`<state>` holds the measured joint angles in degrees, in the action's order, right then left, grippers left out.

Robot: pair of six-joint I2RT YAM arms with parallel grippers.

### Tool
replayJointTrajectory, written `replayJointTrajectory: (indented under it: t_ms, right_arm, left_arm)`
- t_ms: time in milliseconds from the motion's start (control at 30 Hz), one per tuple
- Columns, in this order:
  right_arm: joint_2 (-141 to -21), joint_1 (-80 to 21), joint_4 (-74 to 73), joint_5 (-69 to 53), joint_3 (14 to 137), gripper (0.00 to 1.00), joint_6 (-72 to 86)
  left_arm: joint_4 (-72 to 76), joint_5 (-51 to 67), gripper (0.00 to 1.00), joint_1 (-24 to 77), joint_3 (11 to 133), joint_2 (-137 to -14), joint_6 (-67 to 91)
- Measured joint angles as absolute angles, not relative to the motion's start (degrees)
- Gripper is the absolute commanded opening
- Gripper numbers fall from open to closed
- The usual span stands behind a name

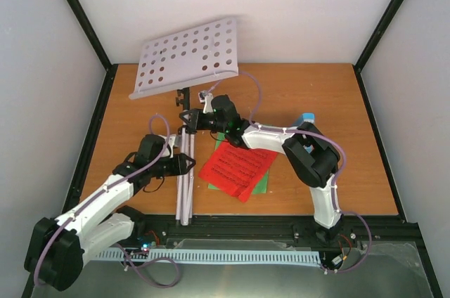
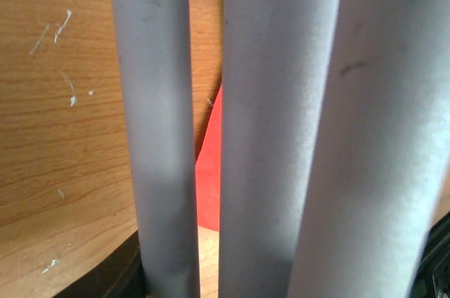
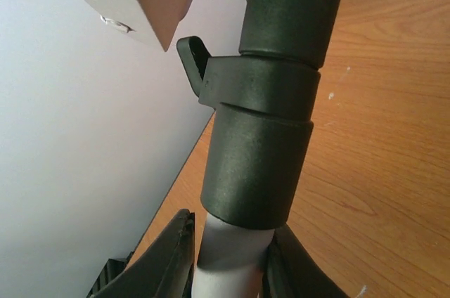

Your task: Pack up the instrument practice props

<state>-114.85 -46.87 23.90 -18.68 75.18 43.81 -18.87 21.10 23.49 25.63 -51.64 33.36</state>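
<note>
The music stand's white hole-punched desk [image 1: 186, 55] tilts up at the back. Its silver legs [image 1: 185, 185] are folded together and run toward the near edge. My right gripper [image 1: 191, 121] is opening at the stand's pole: in the right wrist view the fingers [image 3: 169, 256] are around the silver tube just below the black collar [image 3: 260, 164]. My left gripper [image 1: 187, 164] is at the legs, and three silver tubes [image 2: 274, 129] fill its view between dark finger edges. The red sheet [image 1: 235, 164] lies over the green sheet [image 1: 261, 184]. The blue metronome [image 1: 306, 117] peeks out behind the right arm.
White walls with black corner posts [image 1: 84, 24] enclose the wooden table [image 1: 351, 164]. A black rail [image 1: 246, 226] runs along the near edge by the arm bases. The right arm's elbow [image 1: 313, 161] stands to the right of the sheets.
</note>
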Motion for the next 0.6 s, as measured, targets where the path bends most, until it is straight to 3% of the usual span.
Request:
replayJointTrajectory:
  t_ms: [333, 600]
  right_arm:
    - [-119.1, -45.5, 31.2, -17.0, 72.3, 0.47, 33.5]
    - [-120.8, -43.0, 36.1, -9.8, 67.7, 0.62, 23.2]
  left_arm:
    - [-18.5, 20.9, 0.00, 23.4, 25.6, -55.7, 37.2]
    - [-22.4, 21.3, 0.00, 23.2, 25.3, -55.8, 45.7]
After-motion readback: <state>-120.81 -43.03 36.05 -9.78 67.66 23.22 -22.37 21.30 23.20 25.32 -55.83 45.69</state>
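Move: Both hands already grip the folded music stand: the right on the post just below its black collar, the left around the bundled legs, about 13 cm nearer the base and 7 cm lower. The tabletop they are lowering towards lies roughly 17 cm straight below the right hand and 10 cm below the left. From the right hand, the tray's middle is some 16 cm ahead, 2 cm left and 8 cm higher; the red sheet lies about 16 cm back, 17 cm right and 17 cm lower. The right fingers let go of the post, opening while their hand sinks, then draw clear of it forward and to the right as the descent goes on, about 7 cm down in all and 4 to 5 cm each other way. The left hand keeps its grip on the leg bundle, lowering it some 3 cm towards the table while its fingers tip about 15 degrees further down. ##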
